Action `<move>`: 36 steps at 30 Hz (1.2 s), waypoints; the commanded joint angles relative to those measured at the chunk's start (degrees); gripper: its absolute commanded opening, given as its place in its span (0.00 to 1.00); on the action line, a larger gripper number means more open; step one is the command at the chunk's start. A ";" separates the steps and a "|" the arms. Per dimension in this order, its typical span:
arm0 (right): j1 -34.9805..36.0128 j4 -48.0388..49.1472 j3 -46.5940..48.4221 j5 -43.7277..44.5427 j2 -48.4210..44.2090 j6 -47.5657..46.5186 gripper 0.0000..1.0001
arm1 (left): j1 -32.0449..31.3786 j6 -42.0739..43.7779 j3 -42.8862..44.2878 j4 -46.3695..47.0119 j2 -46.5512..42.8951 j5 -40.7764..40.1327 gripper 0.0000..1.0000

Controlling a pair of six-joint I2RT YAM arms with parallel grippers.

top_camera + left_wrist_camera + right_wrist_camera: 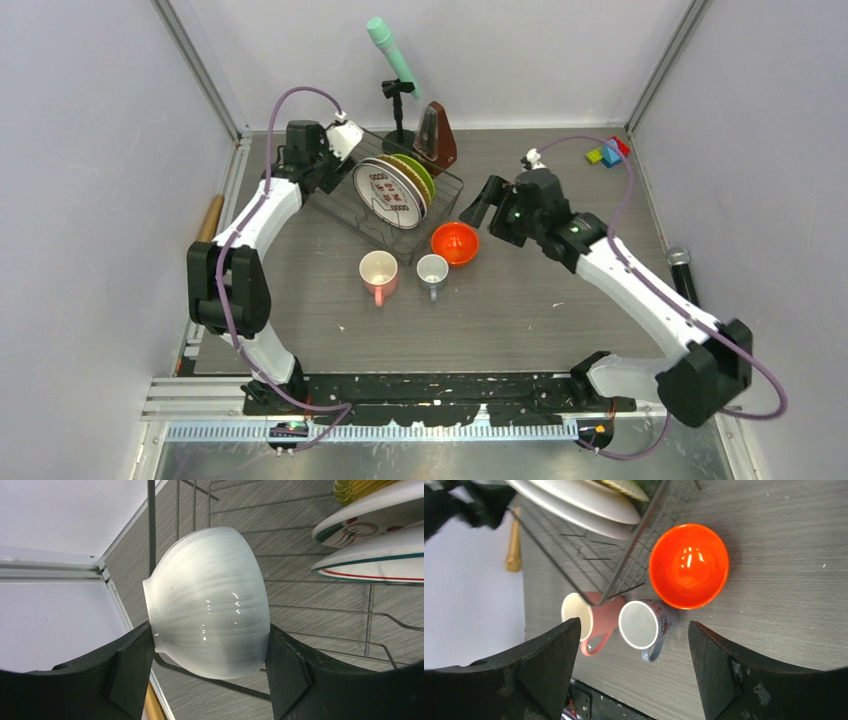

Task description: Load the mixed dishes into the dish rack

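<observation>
My left gripper (343, 143) is shut on the white bowl (210, 605), both fingers pressed on its sides, over the far left corner of the dish rack (350, 210). The rack's wires (300, 581) lie below the bowl. The white teal-rimmed plate (390, 192) stands in the rack, with the tan plate hidden behind it and the lime-green plate (424, 176) farther back. On the table by the rack sit the orange-red bowl (689, 565), the small grey-blue mug (642, 625) and the pink mug (584, 615). My right gripper (634, 660) hangs open above them, empty.
Behind the rack are a brown metronome (436, 138) and a green microphone on a stand (393, 60). Coloured blocks (608, 152) lie at the far right, a black microphone (683, 270) at the right edge and a wooden rolling pin (210, 218) off the left edge.
</observation>
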 commanded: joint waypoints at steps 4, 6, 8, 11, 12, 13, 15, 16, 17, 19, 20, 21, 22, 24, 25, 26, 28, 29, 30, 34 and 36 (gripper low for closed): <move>8.15 5.31 8.00 14.24 14.68 14.15 0.86 | -0.04 -1.03 0.90 7.34 -7.21 1.89 0.00; 8.96 7.05 9.43 15.20 18.04 16.62 0.83 | -0.08 -1.27 0.98 6.76 -7.82 2.18 0.00; 9.82 7.28 10.71 16.47 20.74 18.47 0.80 | -0.05 -1.24 0.89 6.24 -8.29 2.22 0.00; 10.87 6.74 12.42 19.81 24.00 20.51 0.72 | -0.08 -0.72 0.55 5.92 -8.88 4.11 0.00; 10.93 6.26 13.09 20.26 24.50 20.82 0.70 | -0.03 -0.55 0.38 6.02 -9.14 4.54 0.00; 11.01 5.94 13.39 20.47 25.61 21.44 0.67 | -0.14 -0.40 0.22 6.10 -9.42 4.68 0.00; 11.18 6.28 13.90 20.22 26.94 21.60 0.62 | -0.09 -0.27 0.19 6.10 -9.73 4.57 0.00; 11.26 6.28 14.23 20.06 27.75 21.67 0.61 | -0.03 -0.16 0.28 5.98 -9.83 4.46 0.00; 11.43 6.22 14.36 19.84 28.18 21.72 0.59 | -0.05 -0.05 0.33 5.81 -9.93 4.34 0.00; 11.57 5.85 14.58 19.31 29.26 21.92 0.58 | -0.01 0.42 0.29 5.79 -10.23 4.10 0.00; 11.59 5.90 14.49 18.93 29.85 22.16 0.58 | -0.01 0.58 0.21 5.99 -10.34 3.87 0.00; 11.64 5.94 14.27 18.70 30.11 22.30 0.57 | -0.01 0.64 -0.04 6.34 -10.56 3.77 0.00; 11.67 5.97 14.20 18.25 30.57 22.58 0.56 | -0.01 0.80 -0.40 6.87 -10.81 3.80 0.00; 11.64 5.94 14.04 17.46 30.80 22.43 0.54 | -0.02 0.86 -0.84 7.40 -11.13 3.87 0.00; 11.62 5.77 14.00 17.28 30.70 22.21 0.52 | -0.01 0.95 -0.87 7.30 -11.20 3.96 0.00; 11.60 5.74 13.94 17.22 30.58 21.55 0.45 | -0.01 1.04 -0.93 7.21 -11.25 4.11 0.00; 11.53 5.51 13.57 17.20 30.05 20.68 0.30 | -0.02 1.37 -1.02 7.16 -11.54 4.75 0.00; 11.43 5.53 13.29 16.64 29.67 20.24 0.24 | -0.06 1.46 -1.16 7.20 -11.61 4.87 0.00; 11.23 5.23 13.23 16.42 29.49 19.85 0.14 | -0.02 1.48 -1.20 7.28 -11.75 4.97 0.00; 10.67 3.69 12.09 15.56 27.35 18.15 0.08 | -0.02 2.33 -1.79 7.73 -12.16 5.63 0.00; 10.00 3.46 10.86 14.58 25.98 17.38 0.07 | -0.08 4.40 -2.72 7.75 -12.54 7.22 0.00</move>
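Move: The stretch of the dish rack's right rim to grip lies about 6 cm ahead of the open right gripper, 9 cm to its left and 10 cm below. From that gripper, the orange bowl is some 2 cm ahead, 5 cm left and well below; the blue-grey mug is 4 cm back and 10 cm left. The left gripper holds the white bowl above the rack's empty left end, roughly 1 cm ahead, 3 cm right and 14 cm below; the plates stand 13 cm right of it and 2 cm back. Bring the right gripper down about 10 cm, left 9 cm and forward 6 cm onto the rack's right rim, tipping it further down and turning it some 15 degrees clockwise, then close the fingers to pinch the rim wire. Meanwhile lift the left gripper about 5 cm, easing back slightly, and keep its grip on the white bowl as it rises away from the rack floor. ##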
